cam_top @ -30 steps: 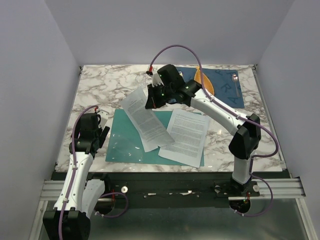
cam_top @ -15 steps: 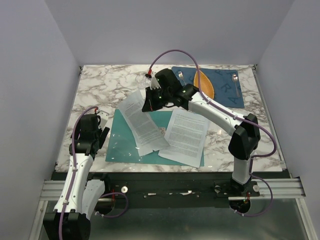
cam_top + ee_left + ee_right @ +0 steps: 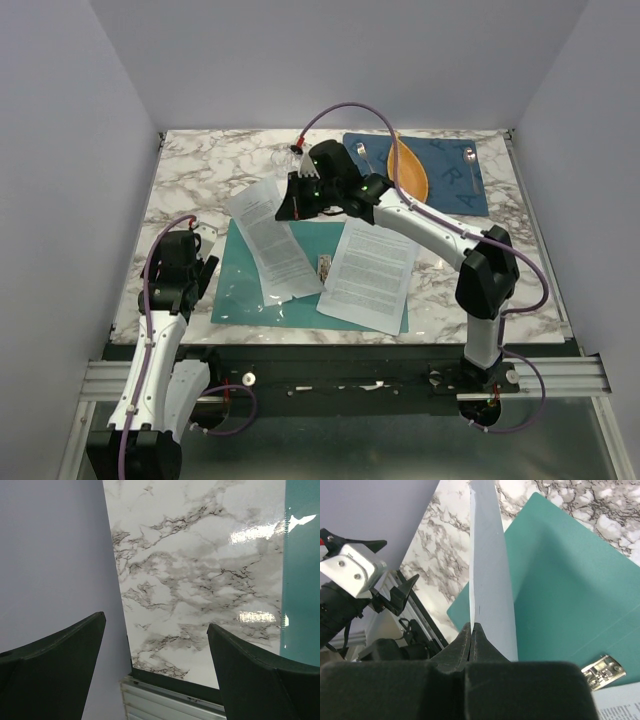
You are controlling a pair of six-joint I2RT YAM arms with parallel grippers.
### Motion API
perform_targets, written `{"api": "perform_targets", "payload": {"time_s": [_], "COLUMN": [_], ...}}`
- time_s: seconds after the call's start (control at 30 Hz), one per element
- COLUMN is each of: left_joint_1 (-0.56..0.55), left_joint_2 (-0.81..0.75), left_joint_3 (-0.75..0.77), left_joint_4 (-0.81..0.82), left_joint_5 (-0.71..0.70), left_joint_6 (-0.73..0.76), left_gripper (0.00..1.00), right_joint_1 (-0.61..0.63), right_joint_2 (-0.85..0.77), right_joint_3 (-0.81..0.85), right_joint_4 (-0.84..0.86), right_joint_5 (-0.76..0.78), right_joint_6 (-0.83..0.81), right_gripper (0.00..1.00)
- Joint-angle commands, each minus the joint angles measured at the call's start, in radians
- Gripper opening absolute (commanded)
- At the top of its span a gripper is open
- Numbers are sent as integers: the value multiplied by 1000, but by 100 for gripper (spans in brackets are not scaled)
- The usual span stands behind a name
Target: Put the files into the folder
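The teal folder point(image 3: 240, 290) lies open and flat on the marble table, its metal clip point(image 3: 326, 267) showing. One of the files point(image 3: 372, 272) rests on the folder's right half, overhanging its edges. My right gripper point(image 3: 291, 206) is shut on the far edge of another file point(image 3: 265, 240), which slants over the folder's left half. In the right wrist view this sheet point(image 3: 490, 580) stands edge-on in my right gripper point(image 3: 472, 626) above the folder point(image 3: 560, 580) and the clip point(image 3: 603, 670). My left gripper point(image 3: 155, 625) stands open with nothing in it over the table's near left corner, left of the folder point(image 3: 302, 580).
A dark blue placemat point(image 3: 450, 185) lies at the back right with an orange-brown dish point(image 3: 408, 170) on it. The table's near left corner and metal rail point(image 3: 165, 700) lie under my left gripper. Grey walls close in on three sides.
My right gripper has carried the held sheet to the left, further over the folder's left half, uncovering the metal clip. The left arm has not moved.
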Motion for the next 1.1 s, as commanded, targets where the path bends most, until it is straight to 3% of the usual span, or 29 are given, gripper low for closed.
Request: {"api": "perform_targets", "payload": {"time_s": [0.0,0.5,0.77,0.83,0.93,1.07], "left_joint_1": [2,2,2,3,2,4], "left_joint_2": [-25,-19,-16,-16,-18,-16], "left_joint_3": [-3,14,12,12,9,6], "left_joint_4": [7,-6,-10,-10,-7,-6], "left_joint_5": [-27,-34,-29,-29,-29,-26], "left_joint_6": [24,32,34,31,31,28], "left_gripper": [99,99,99,99,99,99], "right_joint_1": [10,3,-12,-21,-35,-38], "right_joint_2": [44,80,28,23,31,28], "right_joint_3": [-47,-207,-320,-328,-324,-333], "right_joint_4": [99,295,366,366,333,273], "right_joint_5": [-16,58,186,190,165,176], "right_joint_6": [35,176,228,213,172,114], "right_gripper": [1,0,0,9,38,47]}}
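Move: Below the right hand, some 22 cm down, 5 cm to its left and about 1 cm nearer the base, is the middle of the open folder's left half, over which it holds a sheet. The metal clip sits about 9 cm to the hand's right, level with it; the sheet already laid down has its middle 19 cm right and 1 cm back. From the idle left hand, that left half lies some 22 cm right, 7 cm ahead and 13 cm down. Lowering the held sheet towards the folder's left half, the right hand sinks about 11 cm, nearly straight down at first, then easing slightly forward and to the right. The wrist turns roughly 15 degrees clockwise and tips a little. Near the bottom the shut fingers open about halfway and let go of the sheet's right-hand edge. ##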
